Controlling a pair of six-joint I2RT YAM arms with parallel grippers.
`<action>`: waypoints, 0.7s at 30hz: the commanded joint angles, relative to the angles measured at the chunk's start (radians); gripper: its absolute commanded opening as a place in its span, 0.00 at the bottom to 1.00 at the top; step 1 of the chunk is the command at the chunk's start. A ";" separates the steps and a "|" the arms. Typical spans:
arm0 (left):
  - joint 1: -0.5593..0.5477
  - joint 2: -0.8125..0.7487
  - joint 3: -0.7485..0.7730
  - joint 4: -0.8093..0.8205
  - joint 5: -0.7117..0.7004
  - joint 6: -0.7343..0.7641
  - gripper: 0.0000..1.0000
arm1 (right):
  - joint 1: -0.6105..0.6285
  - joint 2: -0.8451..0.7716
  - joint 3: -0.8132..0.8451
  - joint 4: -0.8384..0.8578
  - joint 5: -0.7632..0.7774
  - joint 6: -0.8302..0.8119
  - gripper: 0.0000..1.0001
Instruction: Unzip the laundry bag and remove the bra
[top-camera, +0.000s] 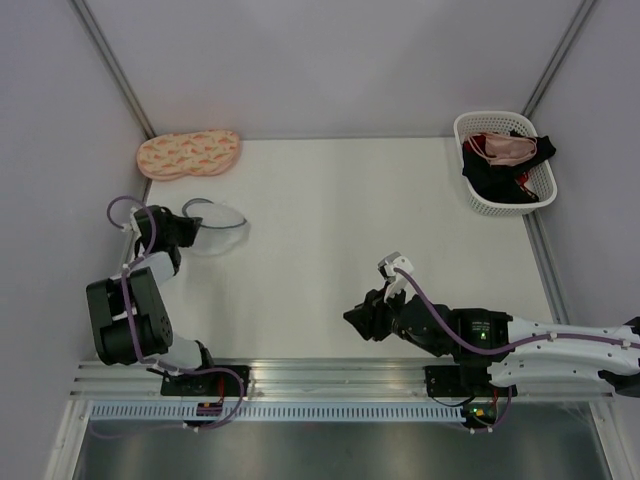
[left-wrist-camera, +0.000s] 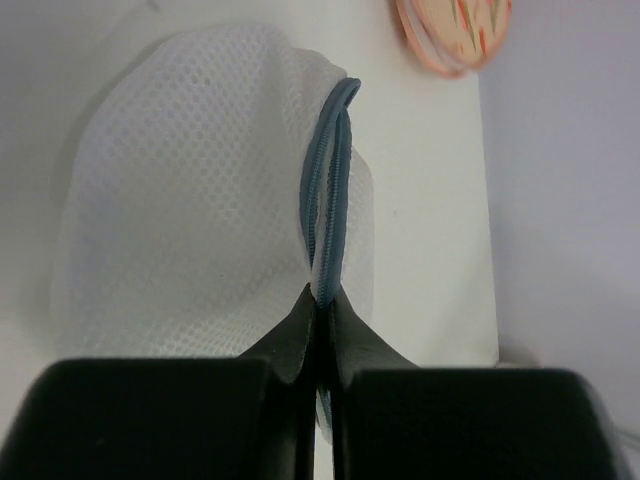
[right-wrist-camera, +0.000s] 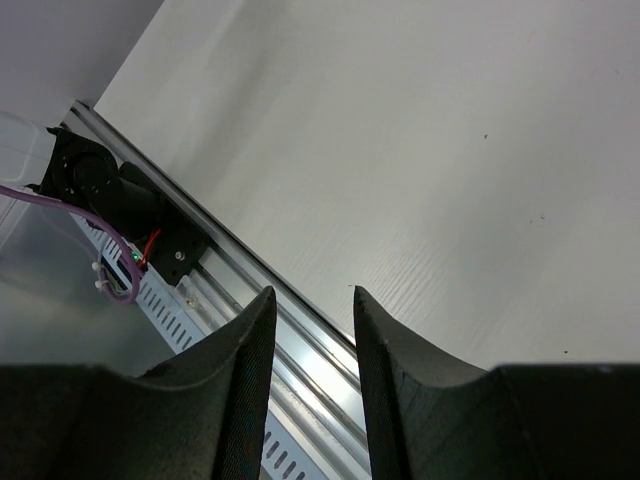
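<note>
The laundry bag (top-camera: 216, 224) is held up over the left of the table, white mesh with a grey-lilac zipper rim. In the left wrist view its mesh (left-wrist-camera: 190, 200) spreads to the left and the zipper rim (left-wrist-camera: 330, 170) runs straight into my jaws. My left gripper (top-camera: 193, 228) (left-wrist-camera: 320, 300) is shut on that rim. I see no garment through the mesh. The bra (top-camera: 503, 149), pale pink-beige, lies in the white basket at the back right. My right gripper (top-camera: 356, 318) (right-wrist-camera: 312, 295) is partly open and empty, low over the table near the front edge.
The white lattice basket (top-camera: 497, 209) also holds black and red garments. A peach two-lobed pad with orange prints (top-camera: 188, 155) (left-wrist-camera: 455, 30) lies at the back left, beyond the bag. The metal rail (right-wrist-camera: 300, 350) runs along the front edge. Walls close in on the left, back and right.
</note>
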 joint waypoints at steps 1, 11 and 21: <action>0.131 0.019 0.027 -0.027 -0.019 0.071 0.02 | 0.005 -0.013 -0.009 -0.016 0.030 0.003 0.43; 0.351 0.221 0.102 0.046 0.084 0.007 0.02 | 0.003 0.023 0.014 -0.050 0.020 -0.020 0.43; 0.389 0.445 0.266 0.210 0.202 -0.128 0.02 | 0.005 0.012 0.008 -0.099 0.034 0.026 0.43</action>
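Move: The left hand holds the white laundry bag by its zipped rim, with the bag's middle about 5 cm to the right, level fore and aft, and some 4 cm below. It is taken to bare table by the left rail, about 5 cm ahead, 12 cm left and 8 cm below. The pink patterned pad lies roughly 21 cm ahead, 4 cm left and 8 cm below. From the right hand the bag is about 28 cm ahead, 34 cm left and 15 cm lower. Keeping its pinch on the blue zipper rim, the left hand swings the laundry bag about 16 cm left towards the rail, fast at first and then slowing. It sinks some 5 cm mainly midway, drifts back slightly before easing forward again, and turns nearly 20 degrees counter-clockwise with shut fingers. The right hand, empty and part open, sinks about 2 cm. ##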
